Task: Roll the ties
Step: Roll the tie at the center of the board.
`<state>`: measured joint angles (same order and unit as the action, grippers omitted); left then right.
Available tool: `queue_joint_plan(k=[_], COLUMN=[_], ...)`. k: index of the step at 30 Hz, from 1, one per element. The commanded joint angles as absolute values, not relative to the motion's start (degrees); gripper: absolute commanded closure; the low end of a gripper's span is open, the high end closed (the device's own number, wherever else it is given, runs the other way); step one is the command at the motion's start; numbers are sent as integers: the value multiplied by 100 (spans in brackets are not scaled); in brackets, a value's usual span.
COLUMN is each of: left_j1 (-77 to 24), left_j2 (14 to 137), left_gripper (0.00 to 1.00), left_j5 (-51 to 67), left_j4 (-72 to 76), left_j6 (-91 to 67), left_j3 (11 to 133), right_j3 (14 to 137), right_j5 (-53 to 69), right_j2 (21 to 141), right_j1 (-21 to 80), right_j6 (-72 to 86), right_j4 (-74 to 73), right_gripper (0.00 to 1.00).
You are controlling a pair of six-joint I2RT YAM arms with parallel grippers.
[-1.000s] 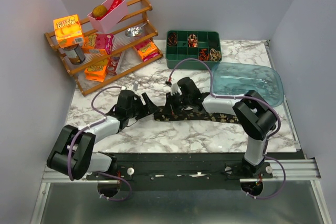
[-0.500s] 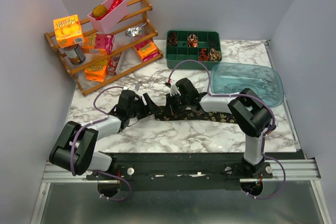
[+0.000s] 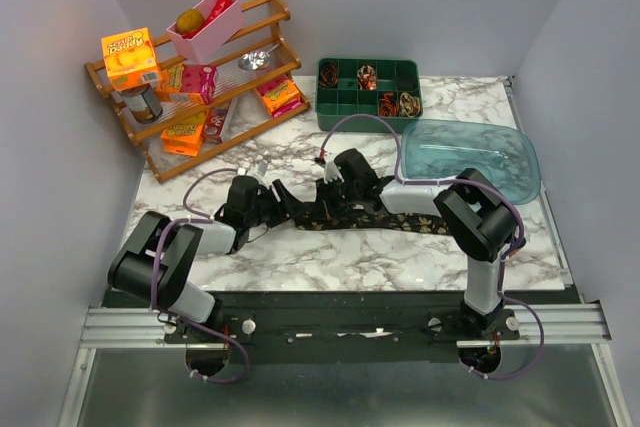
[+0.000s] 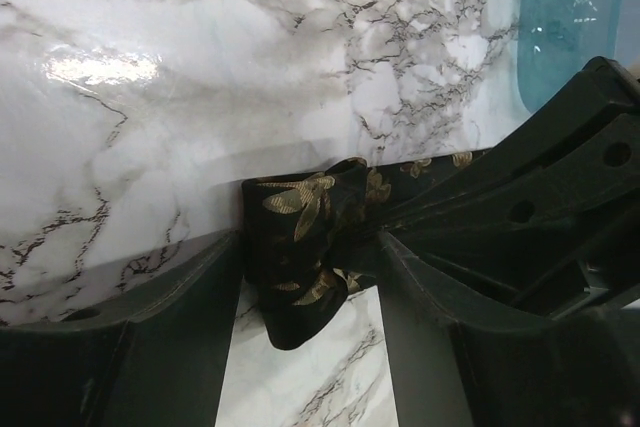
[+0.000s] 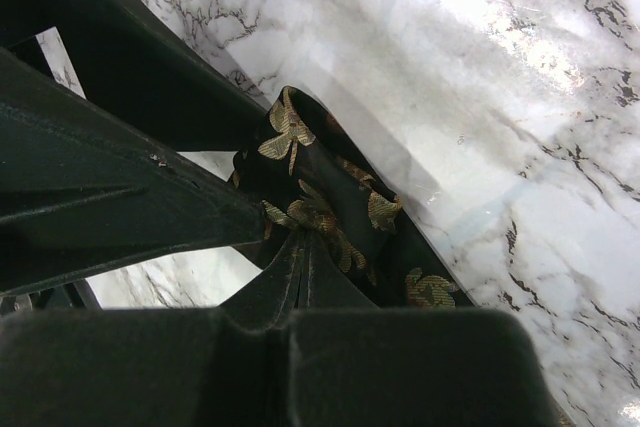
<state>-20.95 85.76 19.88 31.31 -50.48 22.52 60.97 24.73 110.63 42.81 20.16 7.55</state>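
Observation:
A dark tie [image 3: 390, 219] with a gold pattern lies flat across the middle of the marble table. My right gripper [image 3: 322, 209] is at its left end, and in the right wrist view it [image 5: 308, 237] is shut, pinching the bunched fabric [image 5: 340, 187]. My left gripper [image 3: 288, 205] faces it from the left. In the left wrist view it [image 4: 310, 277] is open, with the tie's folded end [image 4: 300, 247] lying between its fingers [image 4: 180, 327]. Coiled ties [image 3: 398, 104] sit in the green tray.
A green compartment tray [image 3: 340, 112] stands at the back centre. A clear blue tub [image 3: 470, 157] lies to its right front. A wooden rack [image 3: 200, 132] with boxes, a can and a pink bin is at the back left.
The left arm's elbow has swung inward and its gripper has edged right toward the tie's end. The right gripper stays shut on the tie, barely moved.

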Motion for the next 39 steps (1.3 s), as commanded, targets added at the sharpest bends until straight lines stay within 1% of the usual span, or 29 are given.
queue_joint_plan(k=[1,3,6,8,11,17,22,25,31,39], left_j1=[-2065,-2065,-2065,-2065,-2065,-2065,-2065,-2065,-2065,-2065], left_j2=[8518,8263,7753,7454,7155,6742,6426,6302,6267,6074], left_gripper=[35,32,29,28,28,30,31,31,31,31], left_j5=[1786,1583,1117,941,862,852,1019,1002,958,940], left_j4=[3130,2665,1891,1531,1310,1099,950,844,782,677], left_j6=[-5098,-4905,-4580,-4474,-4333,-4210,-4061,-3982,-3955,-3964], left_j3=[1995,2065,2240,2285,2268,2171,2136,2109,2083,2135], right_j3=[6266,6336,6346,6302,6284,6811,6952,6996,7163,7373], right_j5=[2320,2338,2163,1874,1391,1160,932,800,1028,1397], right_j2=[11057,10908,10373,9968,9756,10528,11144,11302,11514,11242], right_j1=[4315,4307,4307,4307,4307,4307,4307,4307,4307,4403], right_j6=[2004,1960,1916,1881,1872,1696,1758,1802,1758,1679], right_j4=[527,492,448,422,300,-666,-1001,-1142,-1239,-1222], right_gripper=[99,99,99,99,99,99,99,99,99,99])
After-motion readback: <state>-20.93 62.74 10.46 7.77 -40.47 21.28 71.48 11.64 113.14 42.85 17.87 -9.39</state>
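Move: The tie's rolled end lies about 3 cm to the left of the right hand's shut fingertips, level ahead and 1 cm lower; the unrolled length is centred some 15 cm to their right, 1 cm back. The green organizer stands roughly 28 cm ahead and 9 cm right of that hand. From the left hand, open around the roll's outer end, the rolled end is about 4 cm right, 1 cm back and 2 cm below. Closed right fingers hop 10 cm high to the tie's far edge, 3 cm forward; left hand withdraws leftward. ##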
